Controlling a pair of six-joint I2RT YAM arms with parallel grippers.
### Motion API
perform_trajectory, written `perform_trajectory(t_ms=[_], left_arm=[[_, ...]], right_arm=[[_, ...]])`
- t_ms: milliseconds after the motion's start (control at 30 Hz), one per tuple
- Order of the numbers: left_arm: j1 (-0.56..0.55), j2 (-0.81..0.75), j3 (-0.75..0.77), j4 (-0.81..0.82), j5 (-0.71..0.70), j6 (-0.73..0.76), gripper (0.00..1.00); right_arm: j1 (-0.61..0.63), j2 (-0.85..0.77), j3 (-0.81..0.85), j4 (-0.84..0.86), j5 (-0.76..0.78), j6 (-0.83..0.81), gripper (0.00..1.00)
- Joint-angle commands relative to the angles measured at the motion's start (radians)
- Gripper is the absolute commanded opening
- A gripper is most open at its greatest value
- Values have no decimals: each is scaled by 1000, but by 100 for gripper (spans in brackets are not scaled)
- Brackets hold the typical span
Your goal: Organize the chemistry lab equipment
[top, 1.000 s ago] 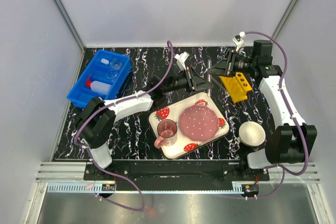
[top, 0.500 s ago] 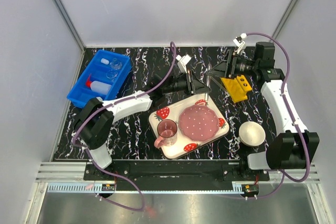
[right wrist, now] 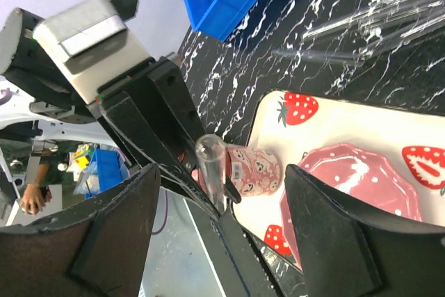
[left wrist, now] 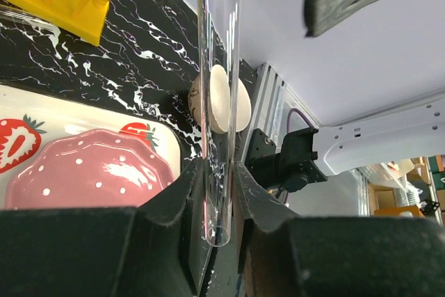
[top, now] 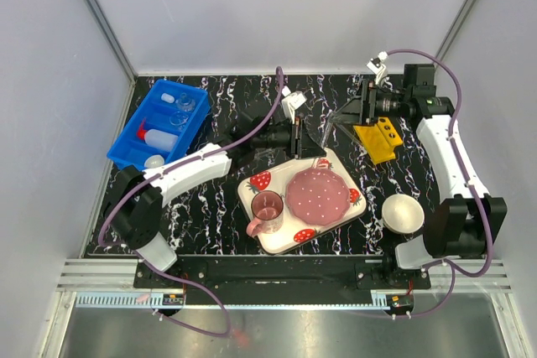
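Observation:
My left gripper (left wrist: 217, 193) is shut on a clear glass tube (left wrist: 219, 88), gripping near its open end. In the top view the left gripper (top: 300, 133) sits above the far edge of the strawberry tray. The tube (top: 324, 135) points right toward my right gripper (top: 344, 115). My right gripper (right wrist: 222, 206) is open, its fingers wide on either side of the tube's rounded end (right wrist: 211, 161) without touching it. The yellow holed rack (top: 375, 138) lies just right of the right gripper. Several more tubes (right wrist: 379, 15) lie on the black table.
A blue bin (top: 134, 147) at the back left holds a white squeeze bottle (top: 156, 135), small glassware (top: 185, 104) and a white dome (top: 153, 160). The strawberry tray (top: 281, 239) carries a pink plate (top: 319, 193) and cup (top: 267, 207). A white bowl (top: 403, 213) stands at front right.
My right gripper has gone from shut to open and let go of the tube. My left gripper has drawn a little to the left with the tube still in it.

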Motion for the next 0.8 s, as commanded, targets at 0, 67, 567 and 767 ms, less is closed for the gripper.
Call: perform_trajectory(t_ms=[0,67,567,767], left_arm=[[7,-45,34,-1,58,81,13],[7,-46,34,-5,59,94,13],[5,-57,88,-162,46,216,13],[7,-54,102,-197,43,241,15]], right_arm=[[46,14,43,-77,-27,-58,76],[70,16,45,-96,-22,-75,76],[108,42,53,-91,-62,-40,38],[107,28,62,-88,-71,-52,20]])
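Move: The test tube, held near its lower end in the left fingers, slants up towards the open right hand; its middle lies about 4 cm back, 4 cm left and 3 cm below that hand. The pink plate is some 7 cm back, about 1 cm left and 25 cm below the right hand; the yellow rack about 14 cm ahead, 14 cm right. From the left hand, the tube's middle is roughly 5 cm ahead, 3 cm right and slightly above. The tube's free upper end is taken between the right fingers: the right hand travels about 4 cm left and back, sinking some 2 cm as it turns slightly counter-clockwise, then nearly stops while its wide-open fingers close and pinch the tube. The left fingers keep their hold on the lower end, easing about a centimetre left and back with a slight turn of the wrist. ##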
